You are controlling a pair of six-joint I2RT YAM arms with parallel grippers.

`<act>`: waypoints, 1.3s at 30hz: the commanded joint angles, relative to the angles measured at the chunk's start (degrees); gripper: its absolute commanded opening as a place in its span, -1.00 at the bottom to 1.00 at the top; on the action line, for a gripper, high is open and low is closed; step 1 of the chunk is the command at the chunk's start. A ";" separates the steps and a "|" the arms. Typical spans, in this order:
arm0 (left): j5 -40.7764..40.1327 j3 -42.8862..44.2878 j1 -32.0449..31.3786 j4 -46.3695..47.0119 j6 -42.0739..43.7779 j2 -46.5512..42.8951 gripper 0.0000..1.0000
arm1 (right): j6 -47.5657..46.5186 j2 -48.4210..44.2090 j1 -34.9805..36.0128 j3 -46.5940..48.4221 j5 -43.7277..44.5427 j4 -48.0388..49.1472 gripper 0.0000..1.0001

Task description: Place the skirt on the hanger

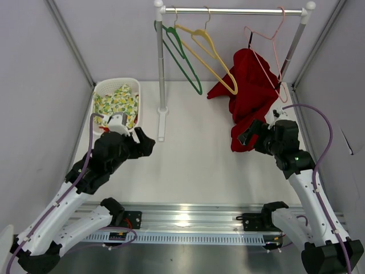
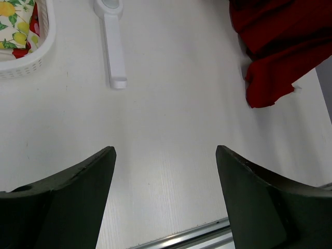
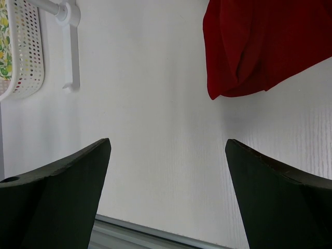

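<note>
A red skirt (image 1: 251, 91) hangs from a pink hanger (image 1: 259, 33) at the right end of the rail, its lower edge drooping to the table. My right gripper (image 1: 245, 137) is open beside that lower edge, nothing between its fingers; its wrist view has the skirt (image 3: 259, 46) above and to the right of the open gripper (image 3: 167, 141). My left gripper (image 1: 147, 142) is open over the table's left half, by the basket. Its wrist view shows bare table between the open gripper (image 2: 165, 150) and the skirt (image 2: 280, 46) far off at upper right.
A white basket (image 1: 117, 84) with lemon-print cloth stands at the back left. A green hanger (image 1: 182, 57) and a yellow hanger (image 1: 214, 57) hang on the rail (image 1: 234, 10). The rack's white post (image 1: 161, 68) and foot (image 1: 162, 123) stand mid-left. A metal track (image 1: 188, 220) runs along the near edge.
</note>
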 commanded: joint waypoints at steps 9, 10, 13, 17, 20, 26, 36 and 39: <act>0.17 8.85 13.40 2.09 3.92 10.64 0.68 | -1.87 -2.30 0.15 -0.25 -0.09 1.10 0.99; 0.44 9.47 15.34 3.75 3.58 11.62 0.68 | -1.87 -2.38 0.15 -0.51 -0.36 1.28 0.99; 1.15 9.91 22.72 6.75 2.00 17.40 0.68 | -1.61 -2.21 0.24 -1.13 -1.68 2.25 0.99; -5.24 14.55 28.88 10.62 2.43 28.57 0.68 | -1.52 -1.59 0.24 -1.05 -3.43 2.25 0.99; -4.30 18.50 32.13 13.34 3.75 37.95 0.63 | -1.34 -1.94 0.24 -0.95 -4.58 2.08 0.99; -5.71 28.79 34.07 14.41 6.39 55.53 0.63 | -1.87 -1.77 0.24 -0.34 -5.98 2.08 0.99; -2.64 42.68 38.73 9.40 5.42 77.53 0.64 | -2.75 -0.89 0.33 2.21 -6.95 1.90 0.99; -0.88 44.10 39.00 8.34 4.89 80.27 0.58 | -2.48 -0.45 0.41 1.86 -6.95 2.78 0.99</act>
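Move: The lemon-print skirt lies folded in the white basket, its middle about 30 cm ahead of the left hand, 20 cm to its left and 22 cm below; the basket surrounds it, centred on nearly the same spot. The foot of the hanger rack stands some 23 cm ahead of this hand, straight ahead of it and 25 cm down. From the right hand the skirt is about 26 cm ahead, 55 cm to the left and 18 cm below. With its fingers staying wide open, the left hand sweeps about 30 cm forward and nearly 20 cm left towards the lemon-print skirt, almost level to begin with, then sinking ever more steeply to end some 19 cm lower, inside the basket's outline. On the way the wrist swings some 35 degrees counter-clockwise and the fingers tip down by roughly 25, ending close over the printed cloth, where no contact can be made out. ##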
